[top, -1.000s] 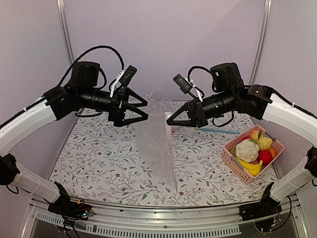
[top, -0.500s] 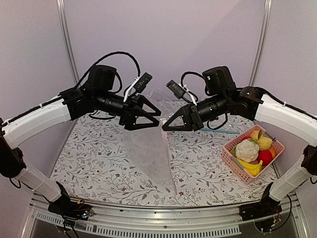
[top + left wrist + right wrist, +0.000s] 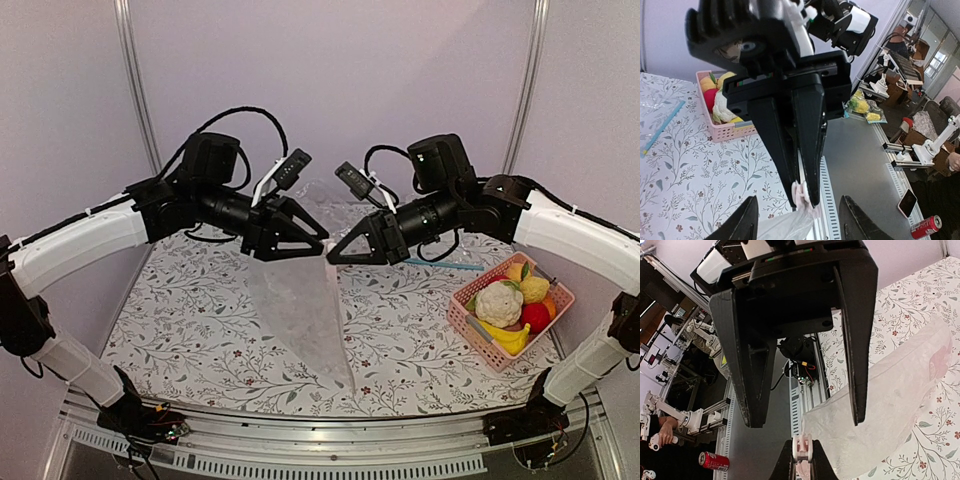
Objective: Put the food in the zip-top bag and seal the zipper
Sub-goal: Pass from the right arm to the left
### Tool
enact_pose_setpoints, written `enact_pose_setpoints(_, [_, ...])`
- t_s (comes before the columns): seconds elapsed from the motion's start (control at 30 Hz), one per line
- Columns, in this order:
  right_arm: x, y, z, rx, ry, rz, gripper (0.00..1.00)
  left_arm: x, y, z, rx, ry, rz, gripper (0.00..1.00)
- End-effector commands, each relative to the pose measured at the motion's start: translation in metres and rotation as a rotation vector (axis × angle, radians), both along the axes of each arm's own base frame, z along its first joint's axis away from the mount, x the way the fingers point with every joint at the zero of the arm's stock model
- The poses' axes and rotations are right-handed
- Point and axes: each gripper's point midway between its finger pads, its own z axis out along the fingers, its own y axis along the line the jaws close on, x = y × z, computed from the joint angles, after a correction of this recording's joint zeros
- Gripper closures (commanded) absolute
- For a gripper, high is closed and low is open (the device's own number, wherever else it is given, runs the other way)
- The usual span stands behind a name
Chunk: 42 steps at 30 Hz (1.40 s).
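The transparent zip-top bag [image 3: 300,305] hangs crinkled over the middle of the table. Its top corner is pinched by my right gripper [image 3: 334,257], which is shut on the pale slider [image 3: 802,447] of the zipper. My left gripper [image 3: 320,246] faces it tip to tip. Its jaws are open and straddle the right fingers [image 3: 805,140] and the slider [image 3: 802,195] without touching the bag [image 3: 782,227]. The food, a cauliflower [image 3: 498,300], a lemon [image 3: 533,288], a red fruit [image 3: 536,316] and a banana [image 3: 508,338], lies in the pink basket [image 3: 468,322] at the right.
A second clear bag with a teal strip [image 3: 440,264] lies flat behind the basket. The floral mat [image 3: 190,320] covers the table. Its metal front rail [image 3: 320,440] runs below the hanging bag.
My left gripper has swung right until its tips meet the right gripper's, and its jaws have narrowed. The right gripper shifted slightly left, so the bag now hangs more to the left.
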Motion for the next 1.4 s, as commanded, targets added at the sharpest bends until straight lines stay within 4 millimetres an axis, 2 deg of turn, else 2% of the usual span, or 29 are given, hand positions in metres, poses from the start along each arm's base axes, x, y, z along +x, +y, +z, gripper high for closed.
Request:
enact_pose_setpoints(0.0, [0.002, 0.001, 0.007, 0.017, -0.035, -0.016, 1.0, -0.01, 0.002, -0.009, 0.046, -0.006, -0.029, 0.47])
enact_pose_setpoints(0.23, [0.004, 0.001, 0.002, -0.002, -0.029, -0.032, 1.0, -0.009, 0.008, -0.01, 0.079, -0.048, -0.004, 0.55])
enact_pose_setpoints(0.53, [0.005, 0.002, -0.008, -0.036, -0.014, -0.031, 1.0, -0.009, 0.005, -0.008, 0.064, -0.03, -0.009, 0.72])
enact_pose_setpoints(0.77, [0.008, 0.001, -0.011, -0.049, -0.021, -0.044, 1.0, -0.008, 0.003, -0.007, 0.051, -0.025, -0.013, 0.91])
enact_pose_setpoints(1.0, [0.008, 0.002, -0.012, -0.047, -0.019, -0.043, 0.98, -0.006, 0.001, -0.012, 0.062, 0.001, -0.008, 1.0])
enact_pose_setpoints(1.13, [0.009, 0.001, -0.012, -0.05, -0.023, -0.055, 0.87, 0.003, 0.004, -0.015, 0.084, -0.031, 0.054, 1.0])
enact_pose_setpoints(1.2, [0.009, -0.002, -0.011, -0.051, -0.033, -0.07, 0.76, 0.008, 0.007, -0.015, 0.087, -0.047, 0.082, 1.0])
enact_pose_setpoints(1.27, [0.012, -0.005, -0.009, -0.045, -0.053, -0.096, 0.56, 0.01, 0.01, -0.012, 0.076, -0.061, 0.1, 1.0])
enact_pose_setpoints(1.37, [0.022, -0.011, -0.003, -0.029, -0.097, -0.182, 0.43, 0.011, 0.013, -0.006, 0.052, -0.072, 0.112, 1.0])
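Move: The bag's zipper corner, held in the right hand's shut tips, lies about 1 cm right of the left hand and 2 cm below. From the left hand, the food basket is some 37 cm right, 5 cm ahead and 28 cm down; the blue-zip bag is about 23 cm right and 22 cm ahead, on the table. For the right hand the corner is 1 cm left and 1 cm down. Left sinks about 2 cm and shuts its half-open fingers on the zipper corner, then right opens halfway. ##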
